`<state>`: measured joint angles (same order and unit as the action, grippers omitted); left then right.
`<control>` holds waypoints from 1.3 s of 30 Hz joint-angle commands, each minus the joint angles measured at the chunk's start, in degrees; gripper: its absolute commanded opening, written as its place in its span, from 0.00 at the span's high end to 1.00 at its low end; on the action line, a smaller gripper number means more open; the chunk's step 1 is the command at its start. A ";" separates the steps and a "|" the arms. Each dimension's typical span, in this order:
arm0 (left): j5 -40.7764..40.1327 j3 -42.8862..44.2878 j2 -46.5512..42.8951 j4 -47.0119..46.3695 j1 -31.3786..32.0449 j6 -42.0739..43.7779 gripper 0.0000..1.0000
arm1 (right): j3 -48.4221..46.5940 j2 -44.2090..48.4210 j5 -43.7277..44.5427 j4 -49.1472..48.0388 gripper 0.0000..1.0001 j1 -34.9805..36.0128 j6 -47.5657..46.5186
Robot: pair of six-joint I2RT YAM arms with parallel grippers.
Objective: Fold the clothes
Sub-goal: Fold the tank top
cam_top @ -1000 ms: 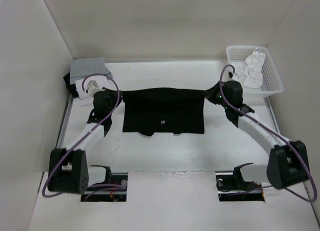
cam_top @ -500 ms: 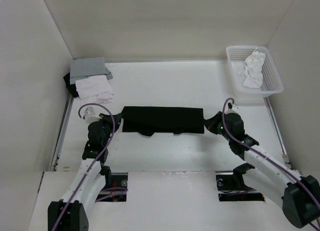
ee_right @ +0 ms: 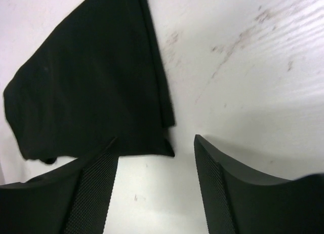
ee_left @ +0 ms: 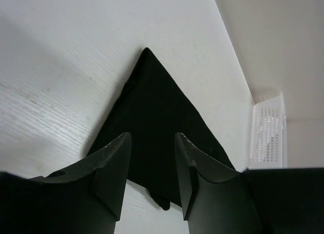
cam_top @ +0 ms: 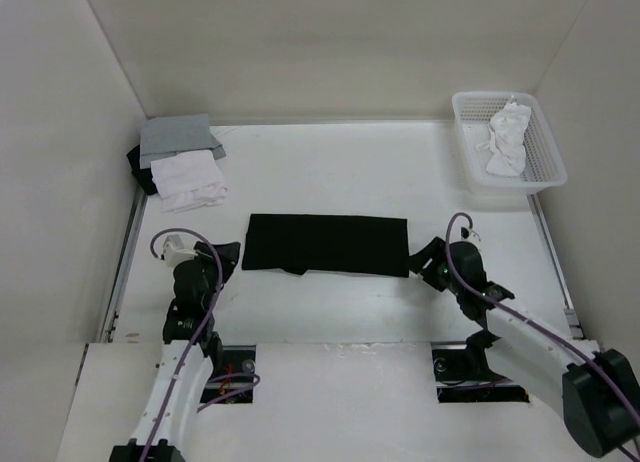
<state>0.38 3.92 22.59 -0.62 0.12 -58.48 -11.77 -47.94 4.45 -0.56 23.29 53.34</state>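
The clothes (cam_top: 326, 245), a black top, lie flat on the table as a wide, short strip with a small flap sticking out at the near edge. My left gripper (cam_top: 226, 253) sits just off the strip's left end. In the left wrist view the left gripper (ee_left: 152, 145) is open, with the clothes (ee_left: 159, 107) lying on the table beyond the fingers. My right gripper (cam_top: 424, 261) is beside the strip's right end. Seen from the right wrist, the right gripper (ee_right: 154, 150) is wide open over bare table, a corner of the clothes (ee_right: 91, 82) just ahead of it.
A white plastic basket (cam_top: 490, 96) holding a crumpled white cloth (cam_top: 505, 137) stands at the back right; the basket (ee_left: 267, 127) also shows in the left wrist view. A grey fabric piece (cam_top: 176, 137) and a small white cloth (cam_top: 190, 179) lie stacked at the back left. Walls enclose the table.
Both arms came back toward the near edge, drawing the far edge of the clothes over onto the near half. Both grippers then opened and let the fabric go.
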 commanded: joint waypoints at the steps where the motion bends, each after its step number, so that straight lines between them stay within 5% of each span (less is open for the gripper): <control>1: -3.10 5.03 4.55 -6.03 5.26 -1.20 0.61 | -5.18 -6.78 0.74 -5.93 0.34 -2.93 -3.41; 12: -18.04 15.41 41.54 -30.82 43.59 1.61 0.61 | -9.23 -26.67 -7.35 -18.25 0.47 -5.23 -1.93; 18: -15.33 14.27 52.73 -38.83 43.26 -0.05 0.61 | -9.85 -30.18 -7.52 -19.65 0.55 -3.21 2.02; 26: -14.09 11.90 49.22 -40.16 40.97 1.70 0.62 | -5.73 -30.20 -0.68 -27.65 0.90 -1.63 8.88; 31: -12.95 11.46 46.68 -39.89 39.91 1.96 0.62 | -2.39 -23.45 4.24 -28.10 1.00 0.31 8.89; 34: -12.42 11.28 43.87 -38.93 39.65 2.05 0.62 | -0.18 -12.13 4.69 -22.15 1.00 -0.21 6.00; 39: -11.37 11.81 37.28 -34.72 37.90 3.28 0.63 | -10.18 1.44 8.29 -0.09 0.99 2.84 -2.00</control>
<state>-12.23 15.70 63.94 -35.38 39.53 -56.80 -15.31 -49.98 8.67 -10.70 23.83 56.69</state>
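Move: The tank top lies folded in a wide strip between the hands. Its middle is some 23 cm right, 2 cm ahead and 7 cm below the left hand. From the right hand its middle is about 22 cm left and 5 cm ahead, and its right edge 3 cm left and 5 cm ahead, both 3 cm below. The white folded cloth is 18 cm ahead and 9 cm left of the left hand; the basket is 28 cm ahead and 20 cm right of the right hand. Reach the right gripper about 6 cm forward, slightly down and left, onto the tank top's right edge, close it to pinch the cloth, then draw back a little and lift some 8 cm, tipping the fingers up. Meanwhile sweep the still-open left gripper about 20 cm right over the tank top, turning 30 degrees clockwise, dip it, then raise it. ##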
